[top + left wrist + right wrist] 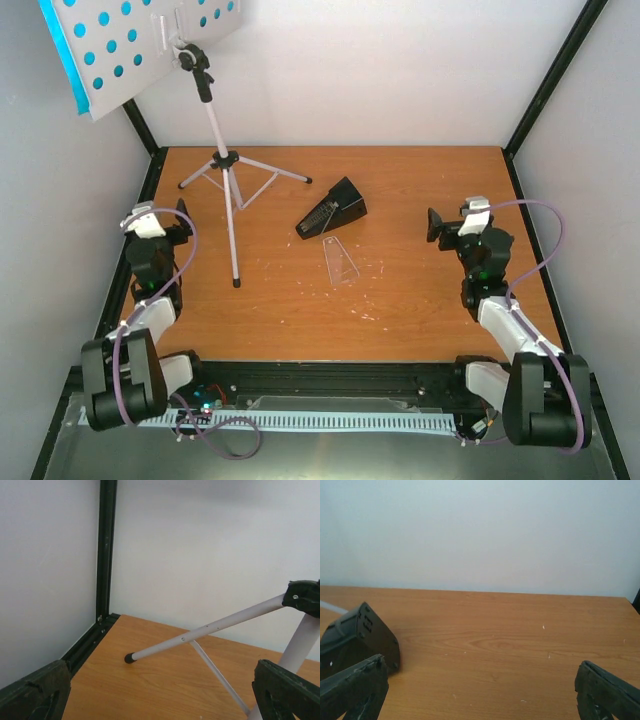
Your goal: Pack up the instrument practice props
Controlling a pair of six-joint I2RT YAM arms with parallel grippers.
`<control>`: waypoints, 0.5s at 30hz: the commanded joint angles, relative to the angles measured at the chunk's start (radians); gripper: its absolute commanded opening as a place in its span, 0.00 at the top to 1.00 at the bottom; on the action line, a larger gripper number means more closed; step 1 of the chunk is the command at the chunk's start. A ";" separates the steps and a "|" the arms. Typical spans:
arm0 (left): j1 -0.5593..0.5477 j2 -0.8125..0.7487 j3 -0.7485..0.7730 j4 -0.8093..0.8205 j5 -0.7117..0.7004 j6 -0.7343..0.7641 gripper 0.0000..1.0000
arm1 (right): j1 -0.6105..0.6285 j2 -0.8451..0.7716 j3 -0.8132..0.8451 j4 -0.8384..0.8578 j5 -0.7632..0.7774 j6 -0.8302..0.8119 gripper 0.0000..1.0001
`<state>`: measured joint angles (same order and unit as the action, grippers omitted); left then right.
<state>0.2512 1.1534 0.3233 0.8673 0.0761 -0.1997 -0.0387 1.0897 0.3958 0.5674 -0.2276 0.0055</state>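
Observation:
The white tripod music stand [231, 190] is upright at the back left of the table. Its hole-punched desk [140, 40] tilts at the top, with cyan sheet-music pages [62, 52] behind it. The black pyramid metronome [333, 211] lies on its side mid-table, and its clear cover [340, 262] lies flat just in front of it. My left gripper [180, 221] is open and empty, left of the stand's pole. In the left wrist view a tripod leg [200, 632] crosses ahead of the left gripper [160, 700]. My right gripper [436, 225] is open and empty, right of the metronome [360, 637].
White walls and black frame posts [145, 135] enclose the wooden table [420, 290]. A black rail [330, 375] runs along the near edge between the arm bases. Small white specks dot the wood near the cover.

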 commanded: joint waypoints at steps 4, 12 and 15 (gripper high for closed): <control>0.003 -0.155 0.117 -0.442 -0.230 -0.375 0.00 | 0.002 -0.056 0.094 -0.145 0.007 0.172 0.00; 0.008 -0.287 0.373 -0.768 -0.008 -0.317 0.01 | 0.000 0.037 0.215 -0.138 -0.276 0.374 0.00; 0.008 -0.245 0.534 -0.902 0.253 -0.211 0.01 | 0.013 0.111 0.352 -0.320 -0.331 0.364 0.00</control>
<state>0.2573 0.8845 0.6758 0.1902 0.0414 -0.5030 -0.0383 1.1370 0.6029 0.4026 -0.4282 0.3222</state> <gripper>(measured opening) 0.995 0.998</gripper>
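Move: The music stand's leg hub is about 15 cm ahead of the left hand and 12 cm to its right, a little below it; the near leg's foot is some 7 cm back and 15 cm right, down on the table. From the right hand, the black pedal lies roughly 14 cm ahead, 28 cm left and 16 cm lower, with the clear plate about 27 cm left, nearly level fore and aft, on the table. Ease the left gripper back and outward about 2 cm, clear of the music stand, then lift it nearly straight up some 10 cm beside the stand, drifting back right and rolling its left side down about 20 degrees. Meanwhile raise the right gripper some 4 cm, then bring it left towards the pedal's side, rolling its left side up and turning slightly left. Keep both open and touching nothing. ##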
